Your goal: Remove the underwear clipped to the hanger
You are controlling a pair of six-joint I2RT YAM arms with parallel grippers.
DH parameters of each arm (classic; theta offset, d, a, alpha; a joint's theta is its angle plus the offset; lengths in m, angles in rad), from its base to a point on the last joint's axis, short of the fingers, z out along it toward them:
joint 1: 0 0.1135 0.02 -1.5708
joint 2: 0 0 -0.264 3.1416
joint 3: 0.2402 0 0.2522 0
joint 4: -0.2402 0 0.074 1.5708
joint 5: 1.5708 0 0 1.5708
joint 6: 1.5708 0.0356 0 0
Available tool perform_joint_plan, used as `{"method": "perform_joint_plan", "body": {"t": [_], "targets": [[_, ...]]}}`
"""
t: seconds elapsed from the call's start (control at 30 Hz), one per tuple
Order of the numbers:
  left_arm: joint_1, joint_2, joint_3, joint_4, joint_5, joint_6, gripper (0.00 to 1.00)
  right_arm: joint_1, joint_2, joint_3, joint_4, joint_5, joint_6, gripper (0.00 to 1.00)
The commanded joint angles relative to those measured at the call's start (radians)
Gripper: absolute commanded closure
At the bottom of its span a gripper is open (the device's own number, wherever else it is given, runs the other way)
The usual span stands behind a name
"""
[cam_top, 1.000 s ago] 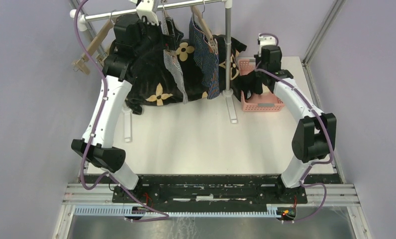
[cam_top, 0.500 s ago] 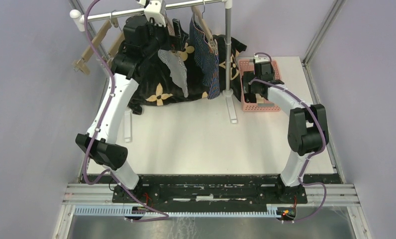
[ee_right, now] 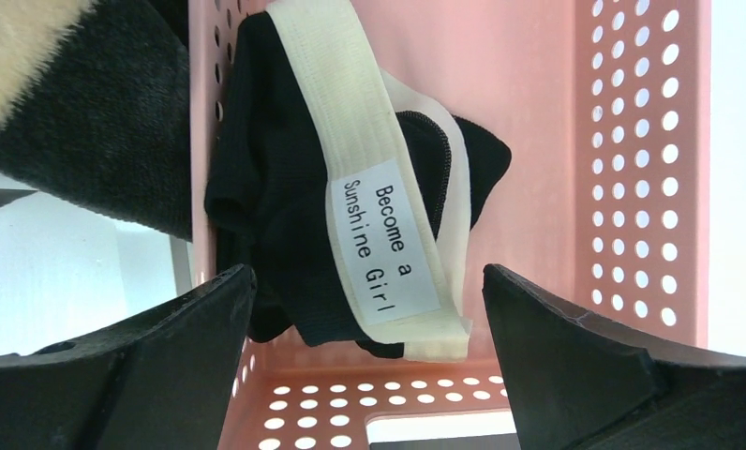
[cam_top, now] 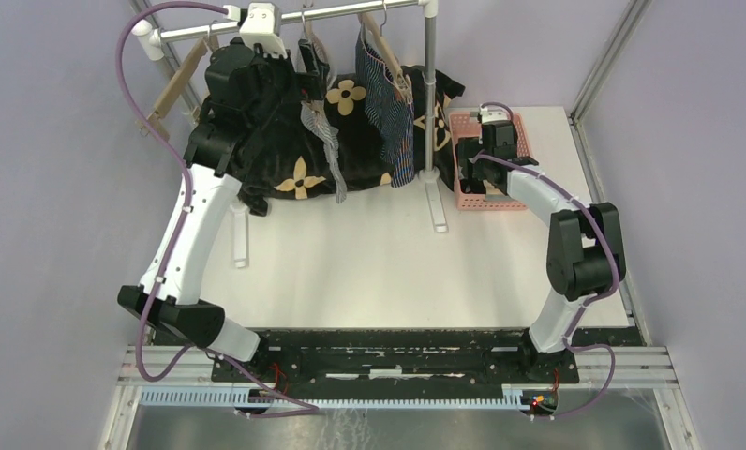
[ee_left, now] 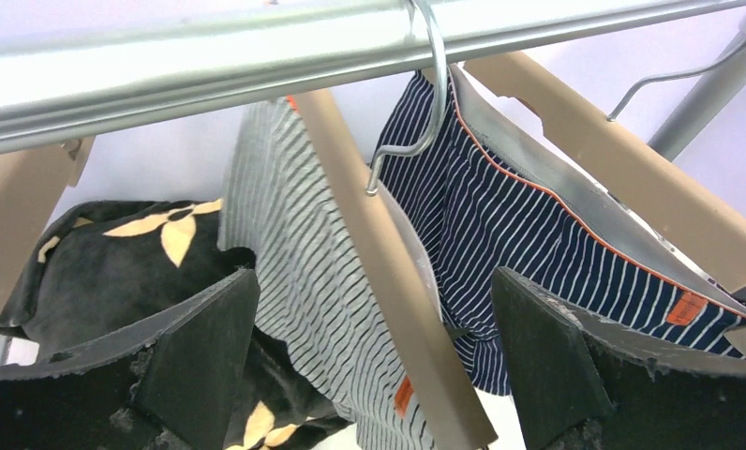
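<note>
Grey-white striped underwear (cam_top: 324,131) (ee_left: 304,272) hangs clipped to a wooden hanger (ee_left: 393,281) on the metal rail (cam_top: 350,11). Navy striped underwear (cam_top: 388,103) (ee_left: 529,234) hangs on the hanger to its right. My left gripper (cam_top: 305,73) (ee_left: 374,281) is open, its jaws either side of the grey pair's hanger arm and touching nothing. Black underwear (ee_right: 276,197) with a cream waistband lies inside the pink basket (cam_top: 514,200) (ee_right: 538,112). Just above it my right gripper (cam_top: 480,173) (ee_right: 367,274) is open and holds nothing.
A big black cloth with tan flowers (cam_top: 285,159) is heaped behind and under the hanging pieces. The rack's upright post (cam_top: 430,94) stands between the hangers and the basket. An empty wooden hanger (cam_top: 172,89) hangs at the rail's left end. Walls close both sides.
My right gripper opened over the basket and let go of the black underwear, which now lies inside. My left arm shifted along the rail and the grey pair swung.
</note>
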State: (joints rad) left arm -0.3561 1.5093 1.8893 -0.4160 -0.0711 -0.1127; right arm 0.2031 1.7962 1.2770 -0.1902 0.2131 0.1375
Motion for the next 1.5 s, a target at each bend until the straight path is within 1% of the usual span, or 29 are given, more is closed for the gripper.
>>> {"method": "perform_joint_plan", "body": {"t": [0.0, 0.07, 0.17, 0.23, 0.3, 0.33, 0.37, 0.4, 0.43, 0.57, 0.63, 0.8, 1.0, 1.07, 1.1, 1.23, 1.27, 1.47], "targets": [[-0.006, -0.057, -0.009, 0.004, -0.038, 0.009, 0.01, 0.016, -0.048, -0.006, 0.049, -0.016, 0.011, 0.0], [-0.005, -0.06, 0.004, -0.004, -0.033, 0.013, 0.0, 0.027, -0.047, -0.005, 0.045, -0.01, 0.008, 0.0], [-0.006, -0.065, 0.008, -0.004, -0.024, 0.016, 0.09, 0.041, -0.047, -0.009, 0.044, 0.003, 0.0, 0.0], [-0.006, -0.067, 0.008, -0.004, -0.021, 0.015, 0.1, 0.048, -0.047, -0.008, 0.044, 0.008, -0.002, 0.0], [-0.006, -0.066, 0.007, -0.004, -0.015, 0.014, 0.14, 0.054, -0.05, -0.007, 0.044, 0.013, -0.007, 0.0], [-0.005, -0.064, 0.007, -0.005, -0.013, 0.013, 0.17, 0.057, -0.05, -0.008, 0.044, 0.015, -0.008, 0.0], [-0.006, -0.062, 0.008, -0.007, -0.009, 0.013, 0.23, 0.06, -0.051, -0.006, 0.044, 0.017, -0.009, 0.0], [-0.005, -0.061, 0.007, -0.007, -0.005, 0.013, 0.26, 0.062, -0.051, -0.005, 0.043, 0.019, -0.012, 0.0], [-0.005, -0.06, 0.007, -0.006, -0.004, 0.012, 0.26, 0.065, -0.053, -0.006, 0.044, 0.021, -0.014, 0.0], [-0.005, -0.053, 0.009, -0.003, 0.003, 0.014, 0.38, 0.074, -0.055, -0.007, 0.046, 0.031, -0.023, 0.0], [-0.005, -0.048, 0.015, -0.009, 0.006, 0.016, 0.4, 0.077, -0.056, -0.008, 0.047, 0.032, -0.025, 0.0], [-0.006, -0.035, 0.025, -0.015, 0.004, 0.031, 0.5, 0.084, -0.065, -0.011, 0.053, 0.038, -0.028, 0.0], [-0.006, -0.003, 0.052, -0.042, 0.018, 0.042, 0.57, 0.089, -0.119, -0.042, 0.064, 0.07, -0.033, 0.0], [-0.006, 0.003, 0.054, -0.041, 0.02, 0.045, 0.62, 0.088, -0.148, -0.06, 0.079, 0.081, -0.033, 0.0], [-0.005, 0.005, 0.054, -0.039, 0.023, 0.045, 0.67, 0.089, -0.163, -0.068, 0.085, 0.085, -0.035, 0.0], [-0.005, 0.011, 0.052, -0.013, 0.037, 0.049, 0.94, 0.088, -0.229, -0.106, 0.124, 0.096, -0.048, 0.0], [-0.005, 0.014, 0.049, -0.003, 0.042, 0.049, 0.97, 0.088, -0.243, -0.118, 0.136, 0.096, -0.051, 0.0], [-0.006, -0.022, -0.005, 0.1, 0.057, 0.04, 0.97, 0.089, -0.332, -0.174, 0.186, 0.084, -0.069, 0.0]]}}
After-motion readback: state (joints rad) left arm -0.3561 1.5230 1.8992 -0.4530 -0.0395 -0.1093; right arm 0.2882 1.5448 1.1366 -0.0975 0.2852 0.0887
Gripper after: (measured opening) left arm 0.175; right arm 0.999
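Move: Between the left hand's open fingers hangs the hanger with the light-striped underwear, its middle about 5 cm ahead, 1 cm right and 1 cm lower, its near end skewed right. The rail runs roughly 7 cm above that middle; the dark-striped underwear's hanger hangs about 14 cm right and 5 cm ahead, an empty hanger some 15 cm left and 3 cm ahead. From the right hand, the light-striped underwear's hanger is about 32 cm left, level forward, 35 cm higher; the black underwear in the basket lies 3 cm ahead, 1 cm left, 7 cm below. Backing off and rising barely 1 cm, the left hand hovers while its wide-open fingers close around the hanger, then eases about 1 cm forward and 2 cm down, pinching the wooden bar on the near side of the hook. The empty right hand, staying open, slides about 3 cm left low over the basket, then rises some 7 cm and draws back a little, away from the black underwear, its fingers tipping up. ##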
